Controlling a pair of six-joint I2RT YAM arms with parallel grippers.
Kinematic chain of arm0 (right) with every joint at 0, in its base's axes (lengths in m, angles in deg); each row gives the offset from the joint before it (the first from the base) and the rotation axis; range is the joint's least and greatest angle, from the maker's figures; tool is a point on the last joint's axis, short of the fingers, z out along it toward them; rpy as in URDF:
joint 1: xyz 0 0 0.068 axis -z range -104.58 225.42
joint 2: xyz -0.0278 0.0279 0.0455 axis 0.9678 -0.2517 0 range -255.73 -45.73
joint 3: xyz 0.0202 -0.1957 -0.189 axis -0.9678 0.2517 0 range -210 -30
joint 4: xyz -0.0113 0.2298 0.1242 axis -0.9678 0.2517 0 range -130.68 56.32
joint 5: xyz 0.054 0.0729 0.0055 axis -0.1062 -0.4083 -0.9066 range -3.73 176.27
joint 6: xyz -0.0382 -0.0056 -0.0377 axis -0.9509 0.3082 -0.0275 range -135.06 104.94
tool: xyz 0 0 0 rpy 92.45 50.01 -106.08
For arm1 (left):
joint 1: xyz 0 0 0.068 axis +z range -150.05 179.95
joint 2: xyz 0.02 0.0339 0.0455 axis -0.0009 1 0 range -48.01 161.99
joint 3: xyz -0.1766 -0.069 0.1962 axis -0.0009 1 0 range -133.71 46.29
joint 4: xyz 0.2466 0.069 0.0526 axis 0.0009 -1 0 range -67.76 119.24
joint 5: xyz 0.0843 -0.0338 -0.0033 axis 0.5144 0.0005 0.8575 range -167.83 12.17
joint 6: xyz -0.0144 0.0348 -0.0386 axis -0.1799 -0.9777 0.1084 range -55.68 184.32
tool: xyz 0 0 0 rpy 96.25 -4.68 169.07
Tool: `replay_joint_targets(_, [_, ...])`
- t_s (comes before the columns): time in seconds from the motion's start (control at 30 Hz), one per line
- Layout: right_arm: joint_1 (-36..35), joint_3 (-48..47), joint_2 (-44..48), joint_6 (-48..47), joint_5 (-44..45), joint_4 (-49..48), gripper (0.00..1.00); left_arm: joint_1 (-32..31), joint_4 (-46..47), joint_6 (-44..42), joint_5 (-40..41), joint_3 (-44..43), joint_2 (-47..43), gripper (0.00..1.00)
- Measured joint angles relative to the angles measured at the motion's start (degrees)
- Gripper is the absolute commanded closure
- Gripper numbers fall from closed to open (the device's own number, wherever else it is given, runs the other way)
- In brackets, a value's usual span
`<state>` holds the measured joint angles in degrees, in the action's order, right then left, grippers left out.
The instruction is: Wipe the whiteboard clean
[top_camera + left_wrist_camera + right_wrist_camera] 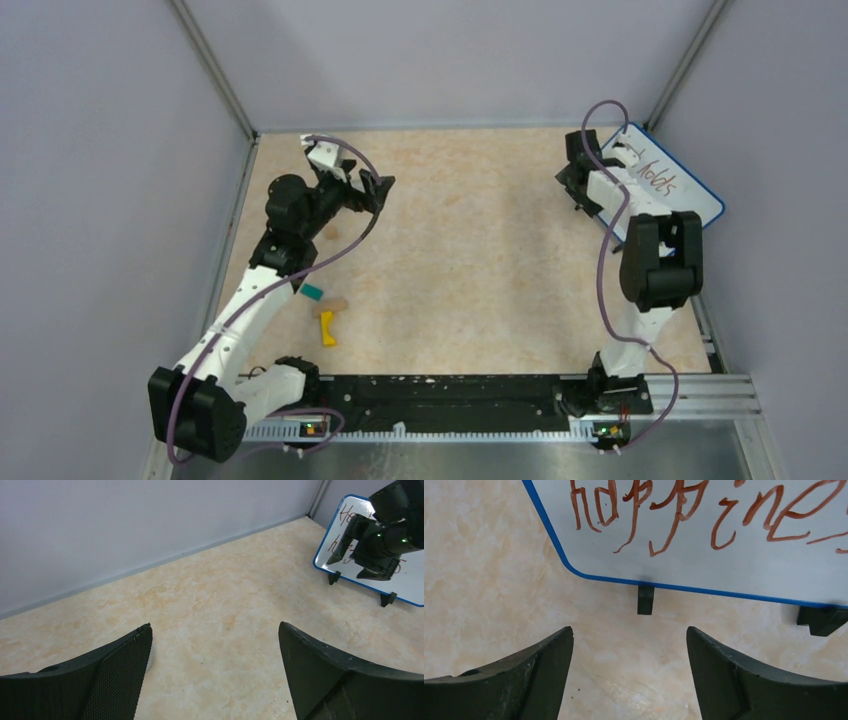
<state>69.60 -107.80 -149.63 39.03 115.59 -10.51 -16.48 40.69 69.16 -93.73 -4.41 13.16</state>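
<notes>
The whiteboard [672,182] has a blue rim and red handwriting and stands tilted on black feet at the back right. It fills the top of the right wrist view [724,570] and shows at the far right of the left wrist view [410,582]. My right gripper [578,182] is open and empty, low over the table just in front of the board's lower edge [629,629]. My left gripper [378,188] is open and empty at the back left, facing across the table toward the board [215,627]. No eraser is in either gripper.
Near the left arm lie a small teal piece [312,292], a tan block [336,304] and a yellow piece [327,328]. Walls close the table on the left, back and right. The board's black feet [645,599] rest on the table.
</notes>
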Motion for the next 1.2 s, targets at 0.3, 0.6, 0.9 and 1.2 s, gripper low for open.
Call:
replay_joint_targets(0.3, [0.44,-4.22,-7.19,0.87,3.78,0.31,0.3,1.88,0.2,2.29,-4.07,-0.11,0.13,0.01])
replay_joint_targets(0.6, [1.14,-7.41,-12.61,1.57,5.18,0.9,0.42,5.18,2.89,5.92,-9.33,-0.11,0.48,0.01])
replay_joint_targets(0.9, [1.14,-9.05,-14.1,1.64,6.4,2.25,0.52,7.21,4.63,9.35,-14.4,-0.11,3.45,0.01])
replay_joint_targets(1.2, [1.14,-9.64,-14.29,2.6,6.78,3.23,0.65,10.38,6.99,13.27,-18.71,-0.11,5.46,0.01])
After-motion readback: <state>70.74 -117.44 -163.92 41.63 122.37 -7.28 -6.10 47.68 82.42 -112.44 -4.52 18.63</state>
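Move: The right hand's open fingers are over the near-left edge of the whiteboard. The black foot sticking out there lies about 4 cm ahead, 4 cm to the right and roughly 7 cm below. The second black foot is some 9 cm back and 9 cm right of the first, and the whiteboard's middle about 6 cm ahead and 16 cm right of this hand. From the left hand, the first foot is some 12 cm ahead, 46 cm right and 29 cm lower. The right hand sinks about 5 cm while easing some 2.5 cm forward and as much to the right, its wrist tipping and turning clockwise only slightly, until its fingertips stand either side of the first black foot at the whiteboard's near-left edge. The fingers narrow all the way from wide open to a bit over a third, and go on closing around the foot once the descent has stopped, with a gap still visible on both sides. ##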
